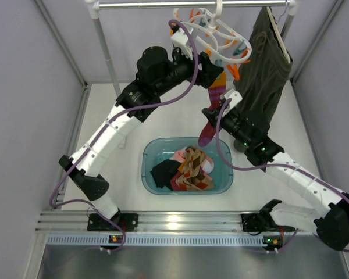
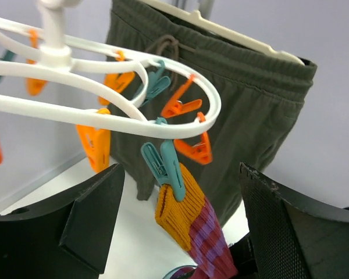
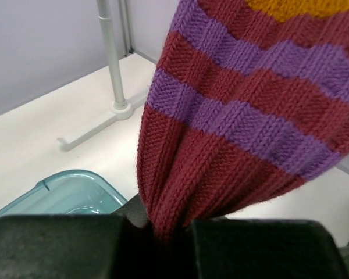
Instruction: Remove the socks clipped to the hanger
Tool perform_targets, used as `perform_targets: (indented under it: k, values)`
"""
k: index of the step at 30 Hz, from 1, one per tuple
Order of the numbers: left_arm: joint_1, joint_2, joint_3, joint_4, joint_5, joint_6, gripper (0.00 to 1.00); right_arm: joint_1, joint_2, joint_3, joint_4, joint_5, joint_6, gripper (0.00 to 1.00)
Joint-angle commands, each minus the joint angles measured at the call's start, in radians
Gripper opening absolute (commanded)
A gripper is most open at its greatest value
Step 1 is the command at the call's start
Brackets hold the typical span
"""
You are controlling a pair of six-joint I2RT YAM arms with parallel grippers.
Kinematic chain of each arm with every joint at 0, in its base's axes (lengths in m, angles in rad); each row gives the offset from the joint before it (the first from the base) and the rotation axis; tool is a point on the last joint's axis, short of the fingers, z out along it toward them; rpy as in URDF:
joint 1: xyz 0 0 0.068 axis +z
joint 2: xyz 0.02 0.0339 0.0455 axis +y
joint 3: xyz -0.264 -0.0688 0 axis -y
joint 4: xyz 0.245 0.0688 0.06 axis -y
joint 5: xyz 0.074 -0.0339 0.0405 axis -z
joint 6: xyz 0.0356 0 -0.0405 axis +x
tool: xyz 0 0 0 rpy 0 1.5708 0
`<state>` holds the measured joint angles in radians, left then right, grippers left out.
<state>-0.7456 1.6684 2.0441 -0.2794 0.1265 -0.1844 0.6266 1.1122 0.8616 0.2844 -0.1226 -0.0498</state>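
The white ring hanger point(image 1: 205, 24) hangs from the top rail, with orange and teal clips; it also shows in the left wrist view point(image 2: 110, 119). One sock point(image 1: 217, 93), dark red and purple striped with an orange cuff, hangs from a teal clip point(image 2: 166, 165) by its cuff point(image 2: 183, 212). My left gripper point(image 1: 214, 68) is open, its jaws on either side of the clip and cuff point(image 2: 180, 192), not touching them. My right gripper point(image 1: 212, 114) is shut on the sock's lower part point(image 3: 221, 133), the fabric bunched between the jaws point(image 3: 168, 226).
A teal basin point(image 1: 148, 170) below holds an argyle sock point(image 1: 195, 168), a black sock point(image 1: 164, 173) and a pink one point(image 1: 180, 156); its rim shows in the right wrist view point(image 3: 64, 186). A dark olive garment point(image 1: 266, 64) hangs right of the hanger. The rack's pole point(image 1: 107, 52) stands behind.
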Motion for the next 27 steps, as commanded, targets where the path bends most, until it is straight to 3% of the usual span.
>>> perform_targets:
  k: [1,8,20,24,25,27]
  values:
    - [0.021,0.045,0.033,0.058,0.099,-0.043,0.82,-0.041,-0.054,0.025,-0.019,-0.120,0.033,0.00]
    - [0.054,0.103,0.059,0.100,0.174,-0.090,0.76,-0.077,-0.074,0.031,-0.042,-0.178,0.034,0.00]
    - [0.089,0.201,0.142,0.148,0.254,-0.132,0.74,-0.080,-0.086,0.033,-0.064,-0.265,0.010,0.00]
    - [0.091,0.220,0.174,0.149,0.242,-0.116,0.60,-0.080,-0.078,0.028,-0.070,-0.269,0.002,0.00]
    - [0.091,0.225,0.182,0.149,0.236,-0.115,0.47,-0.082,-0.075,0.028,-0.070,-0.269,0.002,0.00]
    - [0.092,0.234,0.188,0.149,0.231,-0.110,0.32,-0.082,-0.075,0.025,-0.073,-0.270,-0.001,0.00]
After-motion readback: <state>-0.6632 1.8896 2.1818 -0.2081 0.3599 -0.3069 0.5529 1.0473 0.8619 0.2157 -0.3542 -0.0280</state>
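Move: The teal clip holding the striped sock hangs about 5 cm ahead of the left hand, 4 cm to its right and 3 cm lower. One orange clip sits roughly 4 cm to the right of it, a little higher; another is about 4 cm farther out and 3 cm left of it. From the right hand, already gripping the sock, the teal clip is about 7 cm ahead, 3 cm right and 15 cm up; the bin's middle lies 9 cm back, 6 cm left, some 27 cm below. Forward, right and down, the left hand dips about 5 cm onto the striped sock's teal clip, then rises some 2 cm while its fingers close around the clip's legs, turning slightly clockwise. The right hand keeps its pinch on the sock below, easing back about 2.5 cm and turning some 10 degrees counter-clockwise. ##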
